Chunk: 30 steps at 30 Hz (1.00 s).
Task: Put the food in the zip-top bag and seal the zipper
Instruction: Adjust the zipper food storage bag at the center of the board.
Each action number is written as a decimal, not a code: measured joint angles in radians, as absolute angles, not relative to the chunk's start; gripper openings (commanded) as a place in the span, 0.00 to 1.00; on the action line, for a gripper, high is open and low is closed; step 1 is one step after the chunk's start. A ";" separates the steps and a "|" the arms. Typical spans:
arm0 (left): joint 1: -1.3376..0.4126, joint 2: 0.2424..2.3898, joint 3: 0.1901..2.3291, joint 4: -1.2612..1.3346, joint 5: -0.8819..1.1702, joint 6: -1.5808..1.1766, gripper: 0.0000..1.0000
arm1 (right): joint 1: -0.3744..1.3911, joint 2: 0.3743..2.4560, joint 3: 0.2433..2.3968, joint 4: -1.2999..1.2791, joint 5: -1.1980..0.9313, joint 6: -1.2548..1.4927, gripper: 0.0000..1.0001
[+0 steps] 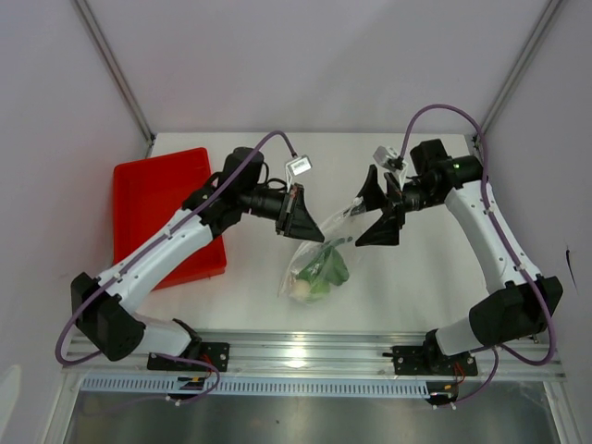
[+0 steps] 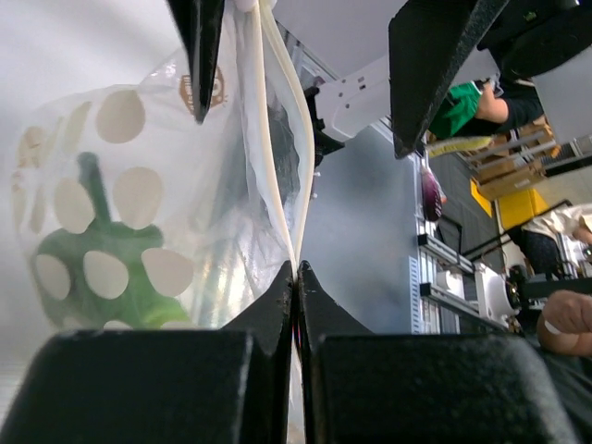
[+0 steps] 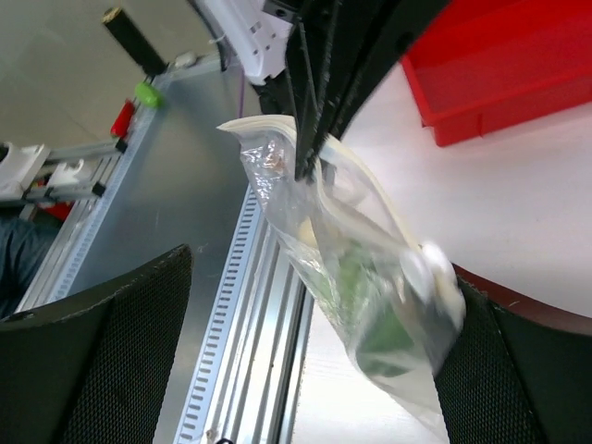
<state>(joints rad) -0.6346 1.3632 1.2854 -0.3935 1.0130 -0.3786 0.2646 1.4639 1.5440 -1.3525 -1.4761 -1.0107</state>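
The clear zip-top bag (image 1: 316,264) hangs above the table with the food inside: green pieces (image 1: 326,266) and a small white ball (image 1: 302,289). My left gripper (image 1: 312,231) is shut on the bag's top edge; in the left wrist view its jaws (image 2: 298,270) pinch the pale zipper (image 2: 271,139). A green stemmed piece (image 2: 102,268) shows through the dotted plastic. My right gripper (image 1: 376,213) stands wide open beside the bag's upper right corner. In the right wrist view the bag (image 3: 370,287) hangs between that gripper's spread fingers (image 3: 102,351), touching neither clearly.
A red tray (image 1: 162,208) lies at the table's back left, under the left arm. The aluminium rail (image 1: 305,351) runs along the near edge below the bag. White walls enclose the back and sides.
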 measured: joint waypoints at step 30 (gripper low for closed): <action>-0.610 1.322 1.222 -0.397 0.998 -0.358 0.01 | 0.175 1.266 1.813 -1.346 -1.491 -1.483 0.99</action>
<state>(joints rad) -0.6098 1.3220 1.2217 -0.3973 0.9977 -0.3576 0.1745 1.2659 1.8130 -1.3464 -1.4910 -1.4830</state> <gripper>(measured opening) 0.005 0.992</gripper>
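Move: Just forward of the open right hand, some 3 cm out and 1 cm to its left at about finger height, is the zip-top bag's free zipper corner. The left fingers' pinch on the zipper lies about 8 cm left and 4 cm back. The food in the bag sits roughly 9 cm left, 8 cm back and 13 cm below the right hand. From the left hand the free corner is about 6 cm forward and 7 cm right. Drawing clear of the bag's free corner with fingers still wide open, the right hand first slides about 3 cm forward and right, then swings back and up, easing forward again near the end to finish some 12 cm higher. It rolls about 50 degrees around its finger line, forward side rising. The shut left hand keeps pinching the zipper, shifting slightly left and sinking about 1 cm. ##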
